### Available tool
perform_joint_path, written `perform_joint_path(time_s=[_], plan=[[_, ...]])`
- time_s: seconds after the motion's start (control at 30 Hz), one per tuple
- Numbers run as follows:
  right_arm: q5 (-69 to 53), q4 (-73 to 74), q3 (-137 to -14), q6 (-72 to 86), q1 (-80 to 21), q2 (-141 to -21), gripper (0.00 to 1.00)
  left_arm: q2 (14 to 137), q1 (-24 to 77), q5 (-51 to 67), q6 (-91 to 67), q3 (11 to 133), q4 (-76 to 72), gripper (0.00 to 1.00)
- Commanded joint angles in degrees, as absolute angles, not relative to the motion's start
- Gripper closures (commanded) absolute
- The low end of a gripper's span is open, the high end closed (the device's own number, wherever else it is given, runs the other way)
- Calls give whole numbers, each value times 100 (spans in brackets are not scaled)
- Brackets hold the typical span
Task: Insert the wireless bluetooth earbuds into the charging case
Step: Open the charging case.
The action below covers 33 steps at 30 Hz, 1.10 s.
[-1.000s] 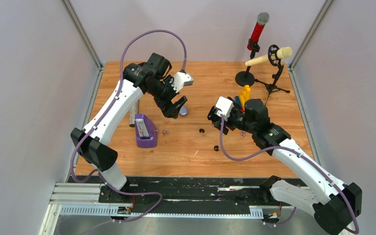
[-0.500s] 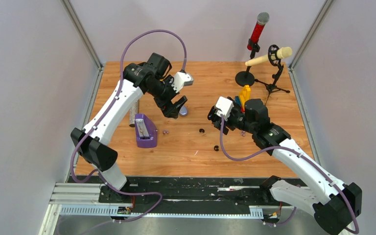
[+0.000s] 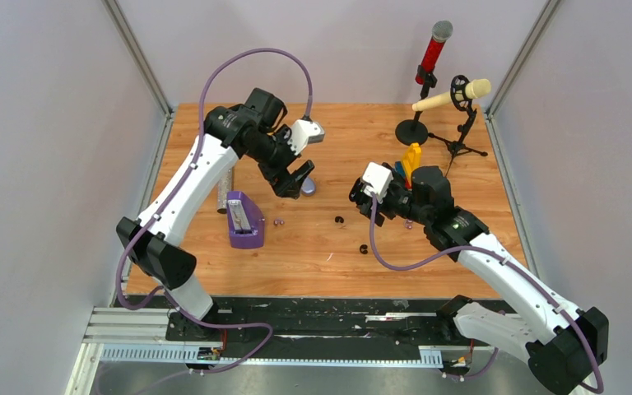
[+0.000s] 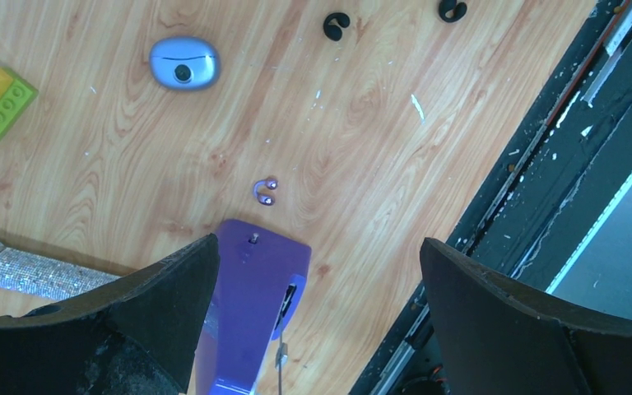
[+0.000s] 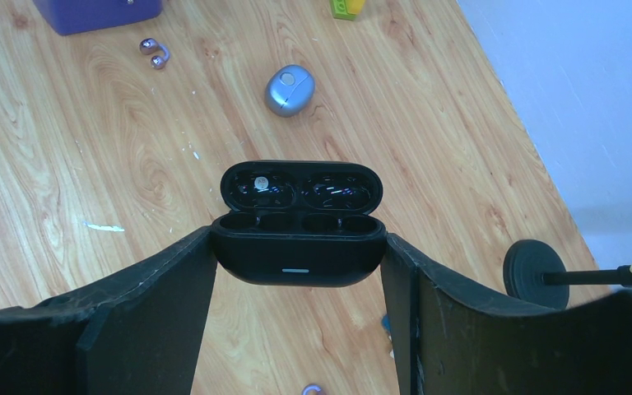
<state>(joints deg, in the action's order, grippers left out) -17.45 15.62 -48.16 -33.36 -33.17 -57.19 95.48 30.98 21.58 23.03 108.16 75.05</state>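
Observation:
The black charging case [image 5: 296, 251] hangs above the table with its lid open toward the camera, and my right gripper [image 5: 298, 265] is shut on its two ends. Its sockets look empty. Two black earbuds [image 3: 339, 220] [image 3: 364, 248] lie on the wood left of and below that gripper [image 3: 360, 197]; the left wrist view shows them at its top edge [image 4: 336, 25] [image 4: 452, 10]. A purple earbud [image 4: 266, 191] [image 3: 278, 221] [image 5: 155, 52] lies beside the purple metronome. My left gripper [image 4: 317, 271] [image 3: 294, 181] hovers open above that spot, holding nothing.
A purple metronome [image 3: 244, 220] [image 4: 251, 304], a closed light-blue case [image 3: 309, 187] [image 4: 183, 63] [image 5: 289, 89] and a glitter microphone [image 4: 33, 267] lie near the left arm. Toy bricks [image 3: 411, 160] and two microphone stands [image 3: 412, 130] stand at the back right. Another small purple piece [image 5: 313, 388] lies under the right gripper.

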Motion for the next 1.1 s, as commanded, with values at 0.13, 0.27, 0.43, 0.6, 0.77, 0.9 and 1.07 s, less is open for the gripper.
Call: perform_joint_path(time_s=[0.13,0.27,0.43,0.6,0.77,0.9,1.07], plan=[[-1803,1257,-4860,-3360,-3287,-5519,37,8847,3081,2549,2072,11080,7020,0],[-1855,1217,-4809,-3381,-3287,-5503,37,8613,3080,2956,1883,10697,6276,0],[-1920,1187,-4808,-3358,-3287,-5575,37,8606,3078,3304,1381,10162,5300,0],[-1934,1177,-4816,-3371,-3361,-5642,37,9110,3098,3849,900,10087,4806,0],[-1926,1180,-4816,-3367,-3442,-5643,37,9691,3133,4235,451,10278,4572,0],[-1908,1172,-4808,-3375,-3520,-5681,37,9998,3223,4394,172,10385,4433,0],[-1777,1082,-4779,-3401,-3637,-5771,36,10298,3302,4781,-270,10379,4193,0]])
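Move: The black charging case, lid already standing open, is held up between the right hand's fingertips; it lies about 16 cm to the right of the empty left hand, some 2 cm back and 3 cm lower. On the table, roughly 24 cm below the left hand, are the near black earbud (about 16 cm right, 6 cm back), the far black earbud (11 cm right, 2 cm ahead) and a blue case (12 cm ahead, 2 cm right). The charging case stays gripped by the right hand, which only eases a good centimetre to its left, while the left hand comes back towards it. The left hand arcs about 10 cm to the right, first up some 6 cm and then down again, ending slightly forward, its wrist rolling some 25 degrees so the wide-open fingers swing from mostly down to pointing more to the right. ##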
